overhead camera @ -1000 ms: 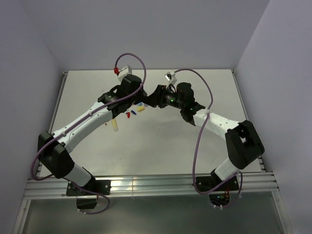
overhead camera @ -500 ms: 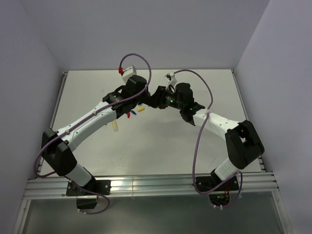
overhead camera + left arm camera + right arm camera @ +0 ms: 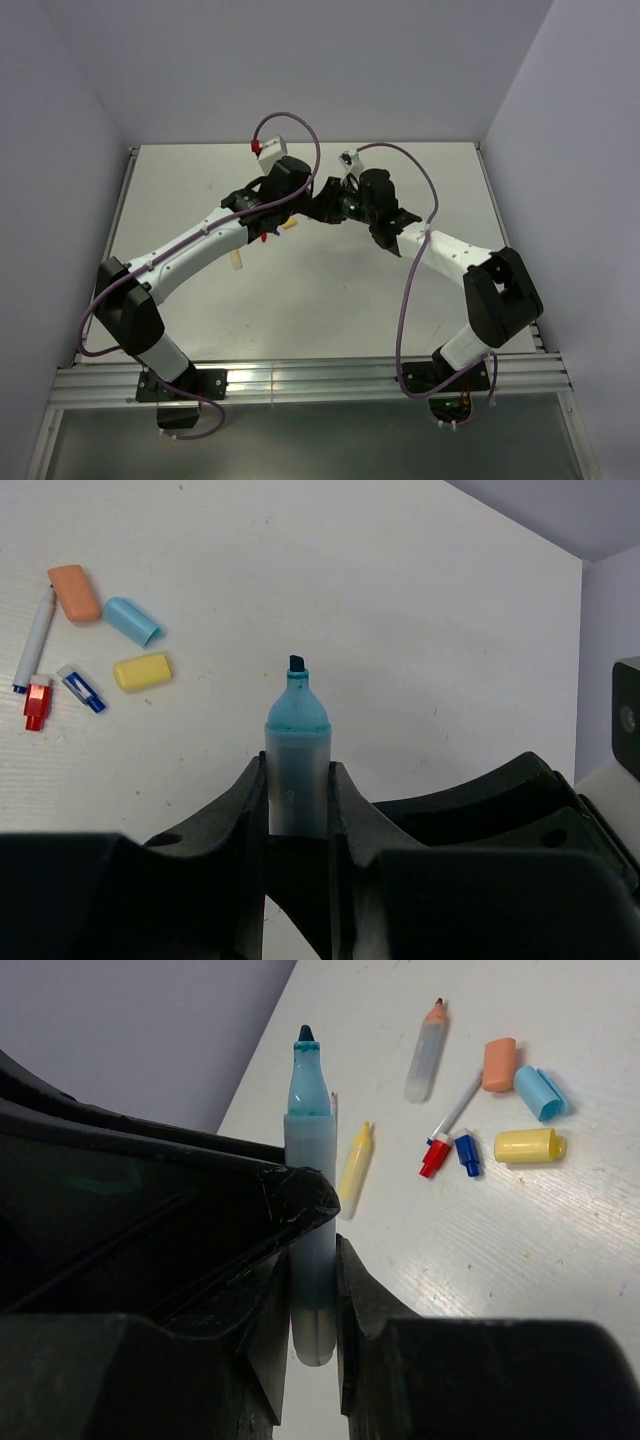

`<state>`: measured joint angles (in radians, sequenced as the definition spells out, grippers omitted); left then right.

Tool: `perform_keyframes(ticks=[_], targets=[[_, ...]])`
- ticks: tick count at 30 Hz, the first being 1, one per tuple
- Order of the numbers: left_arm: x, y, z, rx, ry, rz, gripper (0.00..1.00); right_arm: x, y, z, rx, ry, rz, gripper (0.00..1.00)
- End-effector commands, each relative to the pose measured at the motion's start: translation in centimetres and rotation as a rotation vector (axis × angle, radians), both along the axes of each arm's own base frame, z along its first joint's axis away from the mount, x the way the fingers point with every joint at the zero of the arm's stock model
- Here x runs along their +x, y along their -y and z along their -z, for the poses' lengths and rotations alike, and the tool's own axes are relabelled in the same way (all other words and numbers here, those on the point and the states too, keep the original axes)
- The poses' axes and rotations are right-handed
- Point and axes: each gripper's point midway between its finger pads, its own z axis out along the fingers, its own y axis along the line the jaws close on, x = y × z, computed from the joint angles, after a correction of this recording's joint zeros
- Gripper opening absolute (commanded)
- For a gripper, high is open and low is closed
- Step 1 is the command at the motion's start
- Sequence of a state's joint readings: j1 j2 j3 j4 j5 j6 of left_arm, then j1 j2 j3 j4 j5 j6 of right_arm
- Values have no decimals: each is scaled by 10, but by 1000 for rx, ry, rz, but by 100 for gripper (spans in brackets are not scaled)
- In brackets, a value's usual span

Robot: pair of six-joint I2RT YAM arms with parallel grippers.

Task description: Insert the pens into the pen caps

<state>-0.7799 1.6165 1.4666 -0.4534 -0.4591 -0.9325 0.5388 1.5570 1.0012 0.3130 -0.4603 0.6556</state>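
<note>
A stubby blue-tinted pen [image 3: 297,770] stands tip up between the jaws of my left gripper [image 3: 297,780], which is shut on its barrel. My right gripper [image 3: 312,1265] is closed on the lower barrel of the same blue pen [image 3: 309,1140], just under the left finger. The two grippers meet above mid-table [image 3: 318,205]. On the table lie an orange cap [image 3: 75,592], a light blue cap [image 3: 133,621], a yellow cap [image 3: 141,671], a red cap [image 3: 37,702] and a dark blue cap [image 3: 80,688]. A thin white pen [image 3: 35,640] lies by them.
A yellow pen [image 3: 355,1165] and an orange-tipped pen [image 3: 427,1050] lie on the table beyond the caps. Walls close the table [image 3: 400,290] at the back and both sides. Purple cables loop over both arms.
My left arm has moved the blue pen slightly to the right, close beside the right gripper. The right jaws have closed onto the pen's barrel.
</note>
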Motion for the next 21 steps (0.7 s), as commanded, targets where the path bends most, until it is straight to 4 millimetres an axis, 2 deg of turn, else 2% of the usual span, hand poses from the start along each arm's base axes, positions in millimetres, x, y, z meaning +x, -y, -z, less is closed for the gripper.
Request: perform_keyframes(ticks=[1, 5, 9, 12, 14, 17, 21], targets=[[-28, 38, -10, -69, -15, 130, 13, 9, -2, -51, 51, 162, 24, 0], [-17, 28, -29, -44, 37, 83, 48, 0, 5, -47, 29, 153, 29, 0], [-1, 12, -64, -79, 106, 42, 65, -9, 14, -31, -22, 130, 29, 0], [12, -6, -81, -86, 150, 10, 68, -14, 22, -25, -47, 128, 31, 0], [21, -24, -82, -49, 148, -28, 68, -16, 30, -23, -53, 125, 45, 0], [32, -47, -76, -16, 135, -72, 68, -18, 43, -19, -67, 113, 66, 0], [48, -70, -56, 42, 92, -83, 65, -21, 65, -12, -70, 81, 102, 0]])
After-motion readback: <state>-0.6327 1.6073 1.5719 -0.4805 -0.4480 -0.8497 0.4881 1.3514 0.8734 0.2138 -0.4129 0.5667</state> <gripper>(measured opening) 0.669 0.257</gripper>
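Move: Both hands hold the light-blue pen, the left higher up its barrel, the right nearer the butt. From the left hand the light-blue cap lies about 13 cm ahead, 7 cm left and 22 cm below. The orange cap is some 4 cm left of that cap and 1 cm farther out, the yellow one 4 cm nearer and 1 cm to its right. From the right hand, the light-blue cap is roughly 15 cm ahead, 7 cm left and 19 cm down. The left fingers open wide and let go of the light-blue pen, lifting off it about 4 cm almost straight up before the hand swings left and forward, some 7 cm level, to stand more nearly above the caps at that height. The right hand keeps its closed grip near the pen's butt and, once the left has opened, draws the pen about 5 cm to the right and a little back, clear of the left hand, with hardly any wrist turn. ##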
